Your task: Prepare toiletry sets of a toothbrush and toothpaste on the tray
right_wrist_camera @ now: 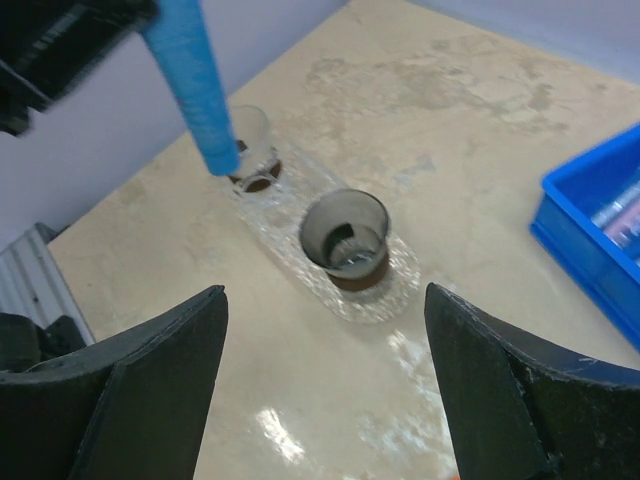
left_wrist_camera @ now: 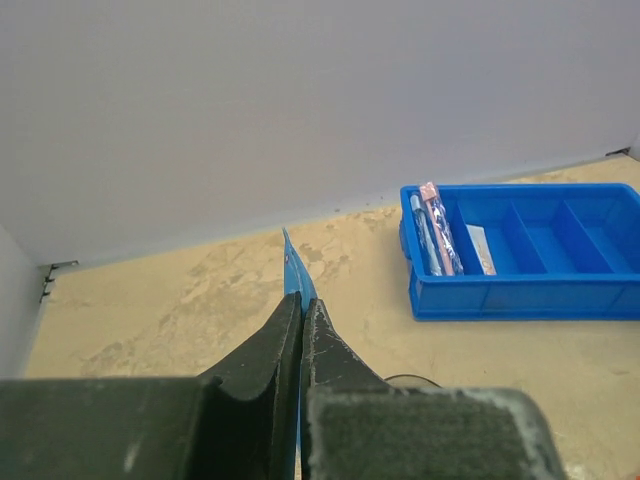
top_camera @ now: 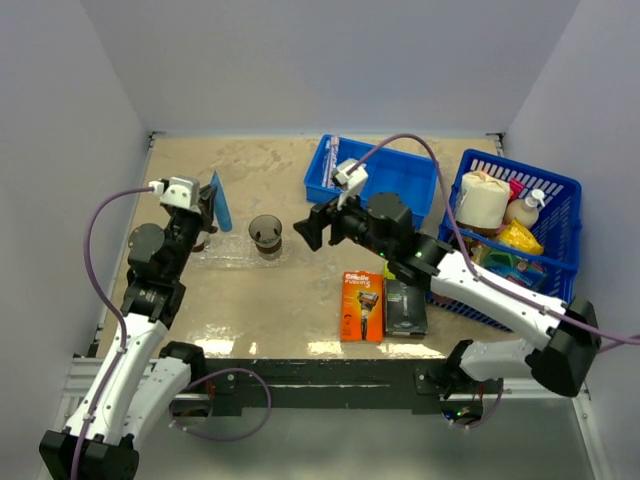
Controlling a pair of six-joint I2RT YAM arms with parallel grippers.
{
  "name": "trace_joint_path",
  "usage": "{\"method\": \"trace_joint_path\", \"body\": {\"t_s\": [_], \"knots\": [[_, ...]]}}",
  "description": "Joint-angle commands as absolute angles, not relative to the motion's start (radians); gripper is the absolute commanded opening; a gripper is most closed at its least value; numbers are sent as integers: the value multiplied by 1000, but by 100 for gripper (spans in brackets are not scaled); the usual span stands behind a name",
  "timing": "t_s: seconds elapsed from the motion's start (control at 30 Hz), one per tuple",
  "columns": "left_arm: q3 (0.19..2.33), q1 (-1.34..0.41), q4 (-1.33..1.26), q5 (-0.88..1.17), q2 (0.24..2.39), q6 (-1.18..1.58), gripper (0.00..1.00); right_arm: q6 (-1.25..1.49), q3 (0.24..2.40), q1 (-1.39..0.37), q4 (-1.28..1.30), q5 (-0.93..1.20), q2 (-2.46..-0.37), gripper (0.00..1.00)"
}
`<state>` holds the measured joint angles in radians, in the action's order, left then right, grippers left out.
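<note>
The clear tray point(top_camera: 232, 257) point(right_wrist_camera: 403, 277) lies left of centre with a brownish cup point(top_camera: 266, 235) point(right_wrist_camera: 345, 236) standing on it. A second cup point(right_wrist_camera: 251, 137) stands at the tray's far end. My left gripper point(top_camera: 208, 206) point(left_wrist_camera: 302, 300) is shut on a flat blue tube point(top_camera: 221, 203) point(right_wrist_camera: 190, 80). The tube hangs with its lower end high above the table, to the right of that second cup. It is the toothpaste. My right gripper point(top_camera: 310, 228) point(right_wrist_camera: 325, 295) hovers open and empty near the first cup. Toothbrushes point(top_camera: 331, 155) point(left_wrist_camera: 432, 228) and a pale box point(left_wrist_camera: 478, 250) lie in the blue bin point(top_camera: 395, 175) point(left_wrist_camera: 520, 295).
An orange razor pack point(top_camera: 362, 305) and a black-green pack point(top_camera: 405, 307) lie near the front edge. A blue lattice basket point(top_camera: 563, 187) full of bottles and packets stands at the right. Grey walls close off the back and sides.
</note>
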<state>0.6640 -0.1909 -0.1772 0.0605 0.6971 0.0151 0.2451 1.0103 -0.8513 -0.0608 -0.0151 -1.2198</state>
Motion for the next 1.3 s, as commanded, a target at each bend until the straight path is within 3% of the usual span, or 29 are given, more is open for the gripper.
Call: {"method": "trace_joint_path", "body": {"t_s": [0.0, 0.4, 0.63, 0.83, 1.27], "knots": [[669, -189, -238, 100, 687, 78, 0, 216, 1172, -934, -152, -8, -1324, 83], [678, -189, -153, 137, 676, 261, 0, 173, 1455, -1009, -167, -11, -1709, 82], [649, -189, -149, 123, 655, 267, 0, 172, 1496, -1031, -167, 28, -1785, 78], [652, -189, -147, 140, 650, 288, 0, 169, 1505, -1032, -179, 61, -1824, 64], [663, -189, -150, 140, 650, 302, 0, 146, 1513, -1032, -166, 43, -1867, 55]]}}
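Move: The toothpaste tube hangs cap down from the left gripper, its middle some 3 cm below that hand point and about 1 cm right. From the open right gripper the tube's middle lies roughly 22 cm left and 4 cm ahead, about level. The right-hand cup stands about 12 cm left, 7 cm ahead and 16 cm below the right gripper; the left-hand cup is some 16 cm farther left at the same depth. Bring the right gripper about 18 cm left to the hanging toothpaste, rising slightly, then sinking to some 7 cm below its start, turning about 15 degrees counter-clockwise. Narrow its fingers part way, one on each side of the tube's cap end. Keep the left pinch on the tube, easing it about 2 cm right, back and down and rolling its left side down. ##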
